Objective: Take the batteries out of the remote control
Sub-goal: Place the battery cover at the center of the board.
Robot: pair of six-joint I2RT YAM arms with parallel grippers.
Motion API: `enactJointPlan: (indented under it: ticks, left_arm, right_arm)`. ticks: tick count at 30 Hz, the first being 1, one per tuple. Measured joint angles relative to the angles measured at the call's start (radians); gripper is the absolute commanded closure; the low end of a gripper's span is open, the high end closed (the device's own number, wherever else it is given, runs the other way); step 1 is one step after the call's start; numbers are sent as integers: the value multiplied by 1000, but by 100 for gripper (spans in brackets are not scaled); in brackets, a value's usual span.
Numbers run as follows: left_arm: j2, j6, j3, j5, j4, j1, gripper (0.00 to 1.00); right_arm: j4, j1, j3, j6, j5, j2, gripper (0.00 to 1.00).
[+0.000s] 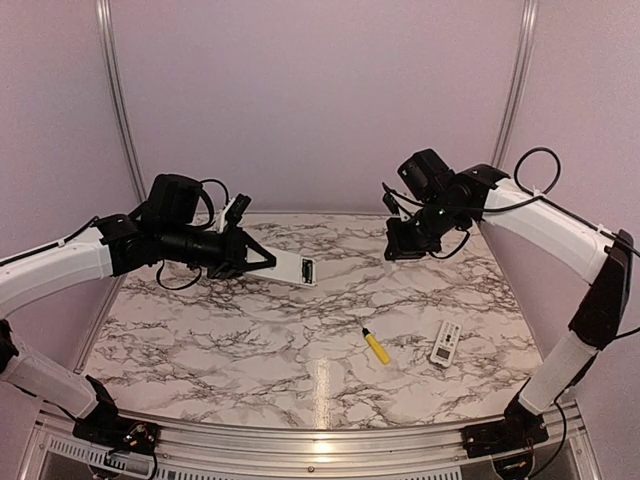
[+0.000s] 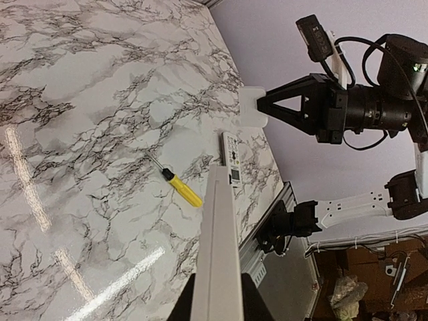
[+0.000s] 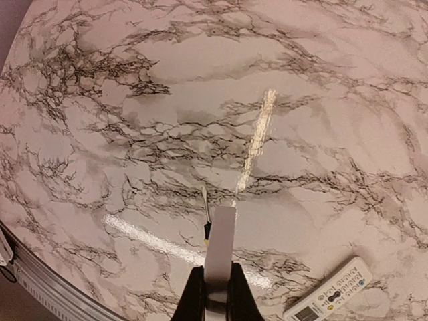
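My left gripper (image 1: 268, 262) is shut on a long white remote (image 1: 300, 268) and holds it above the table's left half. A dark open slot (image 1: 309, 270) shows near the remote's free end; I cannot make out batteries in it. In the left wrist view the remote (image 2: 221, 234) runs up from between the jaws (image 2: 217, 291). My right gripper (image 1: 402, 248) hovers at the back right, shut on a small flat pale cover plate (image 3: 219, 241). The plate also shows in the left wrist view (image 2: 251, 107). No loose batteries are in view.
A yellow-handled screwdriver (image 1: 376, 345) lies on the marble table (image 1: 200, 330), front right of centre. A second small white remote with buttons and a display (image 1: 446, 343) lies just right of it. Purple walls stand behind and beside the table; a metal rail runs along the near edge.
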Motion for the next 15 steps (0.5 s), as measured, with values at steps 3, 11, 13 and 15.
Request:
enactJointPlan:
  ticks: [3,11,13,15]
  left_arm:
    - [-13,6,0,-13,-20,0,100]
    - [-35,16,0,-42,-58,2,100]
    - [-38,19,0,-50,-67,2,100]
    - [-41,22,0,-59,-74,2,100]
  right_arm:
    - [-25,0,13,-26,57,30,100]
    - [-59,-22,27,-94,163,120,100]
    - [-65,-29,27,-111,181,150,100]
    - [-69,-35,27,-127,197,180,100]
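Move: The right hand, already holding the battery cover, is bound for bare marble about 5 cm ahead, 5 cm to its right and 20 cm below. At table height, the yellow screwdriver lies some 7 cm back and 5 cm left of that hand, the spare remote roughly 6 cm back and 12 cm right. From the left hand, that bare patch is about 12 cm ahead, 36 cm right and 25 cm below. Right hand lowers the gripped cover about 7 cm towards bare marble, drifting forward-right and rolling some 20 degrees to point down. ##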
